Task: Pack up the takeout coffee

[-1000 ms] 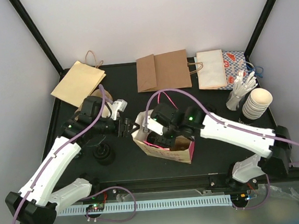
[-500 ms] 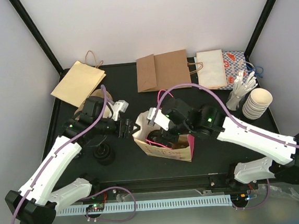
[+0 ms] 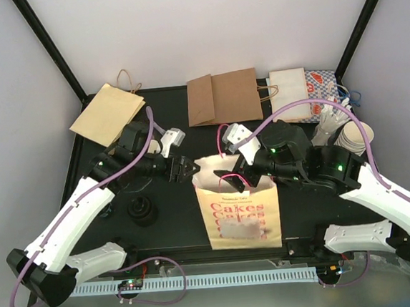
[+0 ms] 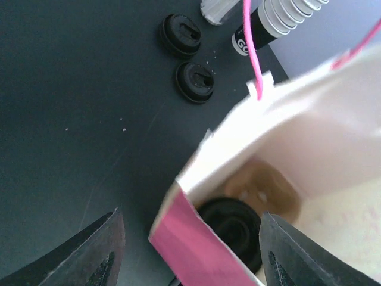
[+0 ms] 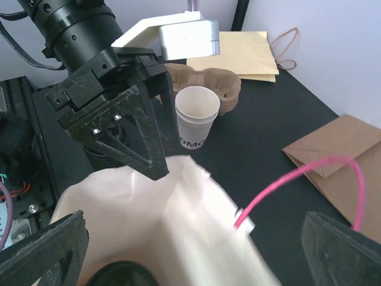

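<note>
The takeout coffee [image 5: 196, 116], a small white paper cup with dark print low on its side, stands upright on the black table behind my left gripper [image 5: 149, 155]; the left arm hides it in the top view. A cream bag [image 3: 238, 208] printed "Cakes", with pink sides and handles, is tilted at centre front. My left gripper [image 3: 183, 168] [image 4: 190, 215] is open and straddles the bag's pink left corner [image 4: 196, 247]. My right gripper [image 3: 235, 174] [image 5: 195, 217] is wide open over the bag's mouth. A black lid [image 4: 235, 229] and a cardboard carrier [image 4: 265, 190] lie inside the bag.
Folded paper bags [image 3: 107, 113] [image 3: 223, 96] [image 3: 289, 94] lie along the back. A stack of nested cups [image 3: 352, 140] and white cutlery [image 3: 331, 117] stand at the right. A black stack of lids [image 3: 142, 211] sits front left. Two loose lids [image 4: 193, 80] lie beyond the bag. Another cardboard carrier [image 5: 205, 83] sits behind the cup.
The bag went from standing upright to being tilted nearer the front. My right arm swung up and to the right above it. The left gripper shifted right to the bag's corner.
</note>
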Available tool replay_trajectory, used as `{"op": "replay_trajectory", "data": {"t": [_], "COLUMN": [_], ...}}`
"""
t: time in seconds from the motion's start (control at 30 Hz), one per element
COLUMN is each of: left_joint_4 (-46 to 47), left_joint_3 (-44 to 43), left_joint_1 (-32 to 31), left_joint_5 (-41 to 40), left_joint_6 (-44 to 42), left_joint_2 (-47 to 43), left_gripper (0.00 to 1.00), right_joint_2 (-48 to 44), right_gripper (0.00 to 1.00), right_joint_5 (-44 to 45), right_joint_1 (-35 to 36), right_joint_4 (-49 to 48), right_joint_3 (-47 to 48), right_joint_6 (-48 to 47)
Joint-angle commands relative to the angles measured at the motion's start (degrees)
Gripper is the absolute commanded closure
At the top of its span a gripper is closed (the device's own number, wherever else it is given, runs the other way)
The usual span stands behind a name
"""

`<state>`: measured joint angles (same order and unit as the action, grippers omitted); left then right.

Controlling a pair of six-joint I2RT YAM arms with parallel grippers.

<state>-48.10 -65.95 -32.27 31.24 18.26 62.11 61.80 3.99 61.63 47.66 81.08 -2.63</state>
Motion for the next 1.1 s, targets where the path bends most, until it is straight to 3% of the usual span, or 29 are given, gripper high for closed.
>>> {"op": "replay_trajectory", "data": {"t": [0.0, 0.13, 0.37, 0.7, 0.9, 1.07], "left_joint_4": [-0.3, 0.6, 0.6, -9.3, -12.0, -10.5], "left_joint_3": [-3.3, -3.5, -4.7, -10.9, -10.8, -10.3], "left_joint_1": [-1.4, -4.0, -5.4, -9.6, -11.1, -11.7], "left_joint_5": [-2.0, -2.3, -2.3, -2.3, -4.3, -0.9], "left_joint_6": [1.2, 2.6, 4.0, 4.6, 6.4, 6.2], "left_joint_2": [1.6, 2.9, 3.9, 7.2, 3.0, -1.3], "left_gripper": [0.36, 0.36, 0.35, 0.35, 0.35, 0.34], "right_joint_2": [1.4, 0.5, -5.4, -3.2, -0.4, 1.4], "right_gripper": [0.0, 0.0, 0.0, 0.0, 0.0, 0.01], "right_joint_5": [3.0, 3.3, 2.4, -0.4, -0.9, -3.0], "right_joint_1": [-0.2, -0.2, -0.2, -0.2, -0.1, -0.2], "right_joint_4": [3.2, 3.8, -3.3, 1.5, 7.3, 11.3], "right_joint_3": [3.5, 1.6, -7.4, -4.6, -0.9, 4.4], "right_joint_6": [5.1, 5.2, 2.6, 1.8, 4.8, 9.2]}}
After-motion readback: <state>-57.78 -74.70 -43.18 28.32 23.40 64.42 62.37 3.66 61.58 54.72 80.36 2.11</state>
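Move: The cake-print bag stands mouth up between the hands, its middle about 10 cm right of the left hand and 12 cm below it, roughly level with it; the left fingertips are at the rim. From that hand the white paper cup is about 12 cm left and 10 cm ahead, the black cup 16 cm left and 4 cm back. From the right hand the bag's middle is some 20 cm below and 2 cm ahead, a loose black lid 15 cm right and 6 cm ahead. The bag's rim comes clear of the left fingertips, while its far pink handle seems hooked over the wide-open right gripper by the end. The left hand, partly open, slides about 4 cm right, then draws back towards the base about as far, rising slightly at the last. The right hand sinks some 3 cm, edging right and tipping slightly, then nearly holds there. ##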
